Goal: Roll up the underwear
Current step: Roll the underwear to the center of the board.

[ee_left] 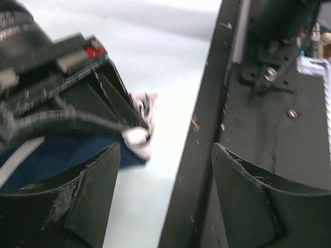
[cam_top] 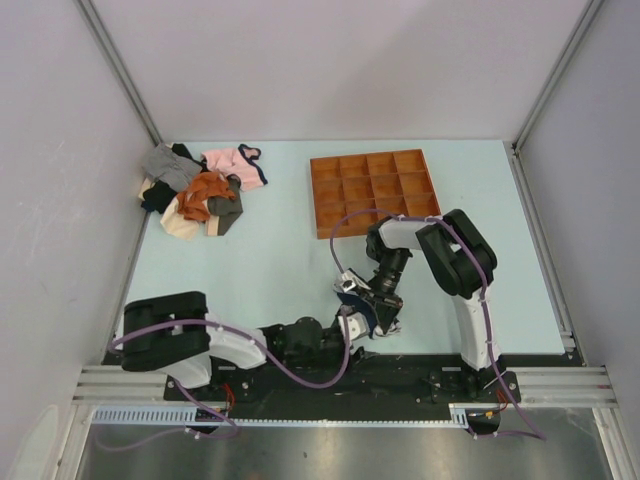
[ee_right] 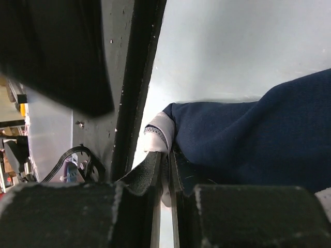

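Observation:
The underwear is a small navy bundle with white trim, lying near the table's front edge between the two arms. In the right wrist view its navy cloth bulges to the right, and my right gripper is shut on the white trim. In the left wrist view my left gripper is open with nothing between its fingers, hovering over the table's edge. The underwear lies just left of it, under the right gripper.
A pile of pink, orange, grey and dark garments lies at the far left. A wooden tray with several compartments stands at the back centre. The black base rail runs right beside the underwear.

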`<control>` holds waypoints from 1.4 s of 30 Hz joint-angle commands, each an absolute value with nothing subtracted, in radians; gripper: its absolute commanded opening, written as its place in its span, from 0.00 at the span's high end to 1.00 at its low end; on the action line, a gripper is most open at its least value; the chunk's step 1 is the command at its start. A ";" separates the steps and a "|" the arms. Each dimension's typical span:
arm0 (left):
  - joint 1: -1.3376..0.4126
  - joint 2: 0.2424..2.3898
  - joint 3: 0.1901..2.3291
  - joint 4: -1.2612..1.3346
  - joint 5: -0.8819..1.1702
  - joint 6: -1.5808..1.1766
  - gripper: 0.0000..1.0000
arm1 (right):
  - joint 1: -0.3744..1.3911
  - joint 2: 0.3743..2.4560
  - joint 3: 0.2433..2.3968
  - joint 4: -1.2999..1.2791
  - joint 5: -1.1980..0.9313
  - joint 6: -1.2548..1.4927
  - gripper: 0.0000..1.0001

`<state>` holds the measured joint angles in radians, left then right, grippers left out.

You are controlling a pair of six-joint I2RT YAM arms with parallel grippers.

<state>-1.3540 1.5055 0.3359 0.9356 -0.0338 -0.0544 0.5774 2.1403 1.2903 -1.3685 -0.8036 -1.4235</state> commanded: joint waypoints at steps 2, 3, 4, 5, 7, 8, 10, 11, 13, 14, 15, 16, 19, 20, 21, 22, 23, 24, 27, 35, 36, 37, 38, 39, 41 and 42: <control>-1.362 1.618 0.443 0.974 -0.097 -0.012 0.26 | 0.568 2.167 1.330 -1.434 -0.838 -1.434 0.94; -1.362 1.643 0.460 0.965 -0.100 -0.012 0.26 | 0.569 2.171 1.331 -1.437 -0.839 -1.437 0.95; -1.362 1.657 0.468 0.962 -0.100 -0.012 0.26 | 0.566 2.172 1.335 -1.445 -0.841 -1.442 0.94; -1.362 1.667 0.474 0.957 -0.100 -0.015 0.28 | 0.563 2.177 1.338 -1.448 -0.844 -1.446 0.94; -1.362 1.698 0.494 0.939 -0.115 -0.023 0.31 | 0.558 2.181 1.344 -1.454 -0.848 -1.451 0.94; -1.362 1.706 0.500 0.933 -0.124 -0.026 0.35 | 0.557 2.181 1.344 -1.457 -0.853 -1.456 0.94; -1.362 1.726 0.512 0.914 -0.158 -0.034 0.38 | 0.555 2.181 1.347 -1.459 -0.854 -1.459 0.94; -1.362 1.729 0.514 0.911 -0.161 -0.034 0.39 | 0.555 2.181 1.345 -1.459 -0.854 -1.462 0.94; -1.361 1.738 0.517 0.907 -0.176 -0.034 0.39 | 0.555 2.180 1.345 -1.459 -0.854 -1.463 0.94; -1.362 1.740 0.520 0.902 -0.181 -0.034 0.39 | 0.555 2.181 1.345 -1.459 -0.854 -1.462 0.94; -1.362 1.741 0.522 0.900 -0.187 -0.032 0.40 | 0.555 2.181 1.345 -1.460 -0.854 -1.462 0.95; -1.361 1.749 0.525 0.884 -0.189 -0.031 0.42 | 0.555 2.181 1.345 -1.460 -0.854 -1.463 0.95; -1.359 1.762 0.543 0.853 -0.192 -0.028 0.45 | 0.554 2.181 1.345 -1.460 -0.857 -1.465 0.94; -1.361 1.773 0.551 0.838 -0.190 -0.026 0.46 | 0.554 2.180 1.345 -1.460 -0.857 -1.463 0.94; -1.361 1.775 0.555 0.831 -0.189 -0.026 0.48 | 0.552 2.180 1.345 -1.463 -0.861 -1.465 0.94; -1.361 1.781 0.563 0.827 -0.186 -0.028 0.49 | 0.552 2.180 1.345 -1.463 -0.861 -1.466 0.94; -1.361 1.789 0.568 0.806 -0.184 -0.026 0.51 | 0.552 2.177 1.345 -1.465 -0.861 -1.466 0.94; -1.361 1.793 0.572 0.796 -0.181 -0.026 0.56 | 0.551 2.178 1.345 -1.465 -0.861 -1.465 0.94; -1.361 1.802 0.580 0.781 -0.169 -0.028 0.79 | 0.549 2.172 1.345 -1.468 -0.862 -1.465 0.92; -1.345 1.778 0.531 0.773 -0.094 -0.121 1.00 | 0.506 2.103 1.356 -1.471 -0.890 -1.470 0.77; -1.339 1.776 0.522 0.788 -0.084 -0.142 1.00 | 0.496 2.091 1.367 -1.473 -0.899 -1.470 0.75; -1.321 1.769 0.497 0.801 -0.075 -0.165 1.00 | 0.485 2.080 1.373 -1.474 -0.902 -1.470 0.73; -1.310 1.766 0.483 0.816 -0.043 -0.216 1.00 | 0.459 2.056 1.382 -1.482 -0.911 -1.474 0.70; -1.296 1.761 0.470 0.834 -0.028 -0.241 0.99 | 0.447 2.046 1.400 -1.488 -0.916 -1.479 0.69; -1.256 1.763 0.439 0.877 0.015 -0.316 1.00 | 0.420 2.020 1.419 -1.512 -0.925 -1.494 0.67; -1.246 1.764 0.430 0.890 0.041 -0.339 1.00 | 0.394 2.011 1.434 -1.520 -0.925 -1.496 0.67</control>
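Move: The underwear's near end, rolled at the pale hem near the table's front edge, lies about 4 cm ahead of the left gripper, 4 cm to its right and 6 cm below. The navy body of the underwear spreads beyond, its middle some 10 cm ahead of the left hand, a centimetre to the right and 6 cm down. The right gripper already pinches that end, with the part the left is to take about 2 cm to its left, level fore and aft and in height. Bring the open left gripper down about 5 cm, first rightward and then mostly down and forward some 4 cm, onto the left part of the hem roll, easing the wrist some 15 degrees. Shut the fingers fully to pinch the roll while the right gripper holds it still; then open the right fingers part-way, let go and draw the right hand off forward some 3 cm, rising slightly. ##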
